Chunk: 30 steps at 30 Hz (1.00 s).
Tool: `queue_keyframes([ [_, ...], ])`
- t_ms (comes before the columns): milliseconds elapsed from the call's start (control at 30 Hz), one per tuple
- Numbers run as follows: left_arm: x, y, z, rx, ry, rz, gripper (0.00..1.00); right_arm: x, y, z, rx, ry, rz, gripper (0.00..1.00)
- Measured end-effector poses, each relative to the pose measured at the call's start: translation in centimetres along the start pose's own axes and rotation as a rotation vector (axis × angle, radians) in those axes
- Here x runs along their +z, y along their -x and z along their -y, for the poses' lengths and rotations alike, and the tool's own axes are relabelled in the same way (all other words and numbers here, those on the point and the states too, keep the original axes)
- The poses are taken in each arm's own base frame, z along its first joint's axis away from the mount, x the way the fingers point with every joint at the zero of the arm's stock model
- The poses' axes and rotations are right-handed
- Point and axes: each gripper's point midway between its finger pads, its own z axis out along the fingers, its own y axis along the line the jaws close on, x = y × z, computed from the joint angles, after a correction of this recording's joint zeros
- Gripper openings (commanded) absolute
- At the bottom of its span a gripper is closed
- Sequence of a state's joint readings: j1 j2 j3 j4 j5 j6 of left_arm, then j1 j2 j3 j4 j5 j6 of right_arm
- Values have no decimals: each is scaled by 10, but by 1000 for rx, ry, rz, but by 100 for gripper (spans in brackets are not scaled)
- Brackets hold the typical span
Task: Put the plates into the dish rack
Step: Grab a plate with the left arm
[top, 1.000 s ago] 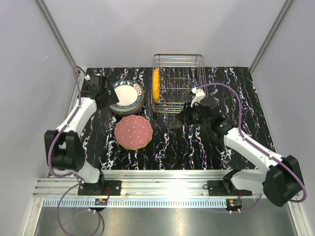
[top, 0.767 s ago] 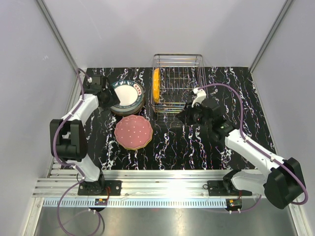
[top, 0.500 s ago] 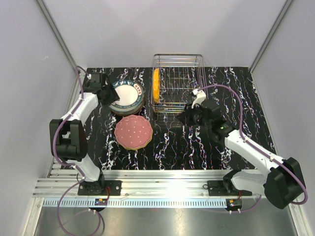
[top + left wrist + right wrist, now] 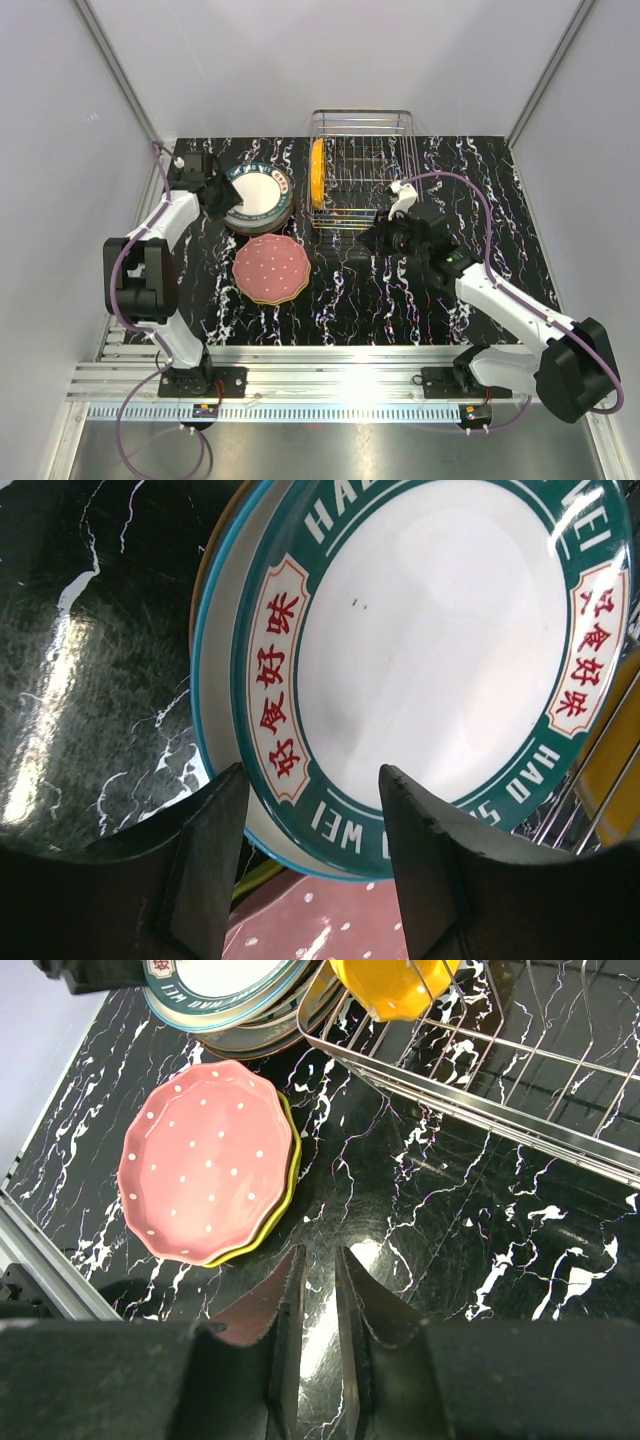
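A stack of plates (image 4: 258, 197) lies at the back left. Its top plate (image 4: 440, 630) is white with a green rim and red characters, resting on a blue-rimmed plate (image 4: 215, 720). My left gripper (image 4: 312, 770) hovers over the top plate's left rim (image 4: 222, 200), jaws apart, gripping nothing. A pink dotted plate (image 4: 205, 1160) lies on a yellow one (image 4: 285, 1190) nearer the front. The wire dish rack (image 4: 365, 165) holds an orange plate (image 4: 317, 172) upright at its left end. My right gripper (image 4: 319, 1252) hangs over bare table in front of the rack, its jaws almost together with nothing between them.
The black marbled table (image 4: 420, 300) stretches between the pink plate and my right arm. Grey walls close in the sides and back. The rack's near wire edge (image 4: 480, 1110) runs just beyond my right gripper. An aluminium rail (image 4: 330, 380) runs along the front.
The left gripper's jaws have narrowed and it has shifted closer onto the stack's rim. The right gripper's jaws have closed a little; that arm has barely moved.
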<state>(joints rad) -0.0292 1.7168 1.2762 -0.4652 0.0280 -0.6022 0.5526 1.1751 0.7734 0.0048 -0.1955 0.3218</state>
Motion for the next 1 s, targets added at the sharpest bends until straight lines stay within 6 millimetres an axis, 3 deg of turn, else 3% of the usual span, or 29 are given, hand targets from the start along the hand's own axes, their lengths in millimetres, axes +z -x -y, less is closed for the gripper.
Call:
queue_keyframes([
  [200,12,-13,-12,-103,-4,-1,42,0,1,0,-1,1,3,24],
  [467,12,-14,-13,-188,-20,19,38,0,-2,1,0,-1,0,23],
  [633,11,-14,-12,-213,-27,27,18,0,-2,1,0,-1,0,23],
  [833,1,0,-3,-221,-69,76,1,0,-2,1,0,-2,1,22],
  [1000,1,0,-4,-222,-63,75,0,0,-1,1,0,-2,1,22],
])
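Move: The green-rimmed plate tops the stack, its near-left rim between the left hand's open fingers and its middle some 4 cm ahead, 6 cm right and about 2 cm below. From that hand, the pink plate lies about 15 cm back, 9 cm right and 7 cm lower; the yellow plate in the rack stands 8 cm ahead and 20 cm right. From the right hand, the green-rimmed plate is roughly 13 cm ahead, 27 cm left and 10 cm lower. The left fingers close from over half open to nearly shut and pinch the near-left rim of the green-rimmed plate, their effort rising as they shut. The hand first dips about 2 cm around the rim, drawing back slightly, then rises those 2 cm and comes forward again as the pinch tightens; the wrist rolls its left side down and turns counter-clockwise, about 10 degrees each. ##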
